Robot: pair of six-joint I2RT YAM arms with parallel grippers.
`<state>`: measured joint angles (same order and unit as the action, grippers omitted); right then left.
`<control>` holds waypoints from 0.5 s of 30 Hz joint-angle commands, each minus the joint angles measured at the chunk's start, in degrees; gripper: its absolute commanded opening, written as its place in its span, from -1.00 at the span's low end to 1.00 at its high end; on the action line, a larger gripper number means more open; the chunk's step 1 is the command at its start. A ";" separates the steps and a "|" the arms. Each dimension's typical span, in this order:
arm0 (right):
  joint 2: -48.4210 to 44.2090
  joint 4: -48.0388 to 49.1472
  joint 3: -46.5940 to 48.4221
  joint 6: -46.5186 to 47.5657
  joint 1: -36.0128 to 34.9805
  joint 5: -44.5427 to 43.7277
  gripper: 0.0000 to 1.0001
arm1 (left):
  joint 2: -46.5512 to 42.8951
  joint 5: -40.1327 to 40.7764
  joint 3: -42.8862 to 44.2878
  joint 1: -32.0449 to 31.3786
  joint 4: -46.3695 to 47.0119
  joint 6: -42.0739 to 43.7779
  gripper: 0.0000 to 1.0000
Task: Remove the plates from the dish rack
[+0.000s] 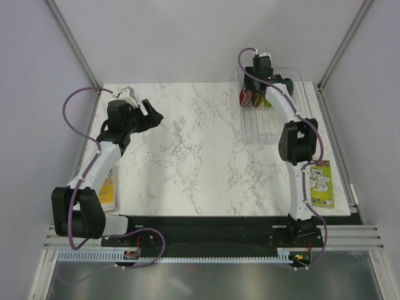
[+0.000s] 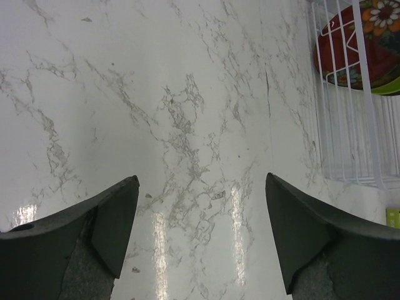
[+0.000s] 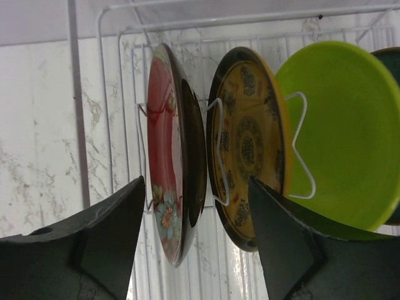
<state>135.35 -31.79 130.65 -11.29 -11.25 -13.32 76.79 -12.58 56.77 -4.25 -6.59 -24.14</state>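
The white wire dish rack [image 1: 270, 119] stands at the table's back right. In it the plates stand on edge: a red floral one [image 3: 164, 150], an amber-brown one [image 3: 250, 144], a lime green one [image 3: 344, 131] and the rim of a dark teal one [image 3: 392, 62]. My right gripper [image 3: 197, 181] hangs over the rack, open. Its fingers straddle the red plate's lower edge, with a gap on each side, and the right finger overlaps the amber plate's rim. My left gripper [image 2: 201, 187] is open over bare marble at the table's left. From there the red plate [image 2: 356, 44] shows behind the rack wires [image 2: 350, 144].
A green-and-white printed card [image 1: 322, 184] lies at the right edge beside the right arm. A yellow flat object [image 1: 107, 194] lies at the left edge under the left arm. Metal frame posts [image 1: 75, 44] rise at the back corners.
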 commanded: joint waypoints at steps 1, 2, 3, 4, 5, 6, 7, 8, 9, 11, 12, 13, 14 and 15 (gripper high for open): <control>1.40 4.37 3.73 2.85 -0.53 -3.20 0.47 | 1.07 -0.16 0.35 -0.93 5.88 -0.03 0.77; 2.37 4.54 4.00 3.11 -0.53 -3.20 0.37 | 1.34 -0.08 0.53 -1.02 5.89 -0.12 0.76; 2.81 4.72 4.26 3.64 -0.53 -3.03 0.33 | 1.78 0.01 0.62 -1.20 5.97 -0.12 0.75; 3.60 4.81 4.52 3.90 -0.53 -3.29 0.29 | 1.95 0.01 0.62 -1.29 6.06 -0.12 0.75; 4.04 4.98 4.79 4.34 -0.71 -3.38 -0.13 | 2.13 0.01 0.45 -1.46 6.06 -0.12 0.75; 4.31 5.33 4.88 4.95 -0.71 -3.64 -0.32 | 2.13 0.10 0.36 -1.64 6.15 -0.12 0.75; 4.74 5.51 4.96 5.22 -0.88 -4.16 -0.47 | 2.13 0.27 0.36 -1.72 6.06 -0.03 0.75; 4.84 5.60 5.31 5.75 -0.97 -3.99 -0.71 | 2.04 0.45 0.09 -1.99 6.06 0.06 0.75; 4.84 5.69 5.40 6.27 -1.23 -4.25 -0.81 | 1.87 0.62 0.00 -2.16 6.15 0.15 0.75; 4.40 6.13 5.14 7.86 -2.37 -5.91 -0.97 | 1.52 1.33 -0.35 -2.43 6.15 0.32 0.75; 4.05 6.47 5.05 8.47 -2.81 -6.88 -0.99 | 1.34 1.68 -0.52 -2.52 6.15 0.50 0.75; 3.35 6.83 4.88 10.13 -3.51 -7.94 -1.00 | 1.08 2.20 -0.61 -2.60 5.98 0.50 0.75; 2.91 7.18 4.70 10.84 -5.00 -12.30 -1.00 | 0.82 2.38 -0.79 -2.78 5.97 0.50 0.75; 2.55 8.40 4.44 12.42 -5.97 -14.87 -1.00 | 0.73 2.91 -0.79 -2.87 5.63 0.67 0.74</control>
<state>139.72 -29.45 132.81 -4.62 -12.97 -19.99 78.91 -11.92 56.60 -6.59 -2.74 -24.12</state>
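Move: The red flowered plate stands on edge in the left of the rack, its middle about 6 cm ahead of the right hand, 1 cm left and 5 cm below, its near rim almost between the open fingers. The brown plate is some 5 cm to the right of it and 1 cm farther out, the green plate about 10 cm right of it and 2 cm farther out. From the left hand the red plate lies roughly 22 cm ahead, 32 cm right and 9 cm lower. The red plate's near, upper rim is taken by the right hand: it sinks about 2.5 cm and eases 1 cm forward, then stays nearly in place while its wide-open fingers close almost fully and pinch the rim between them, the wrist rolling some 10 degrees, left side down. The left hand, still open and empty, drifts 1.5 cm to its right. ##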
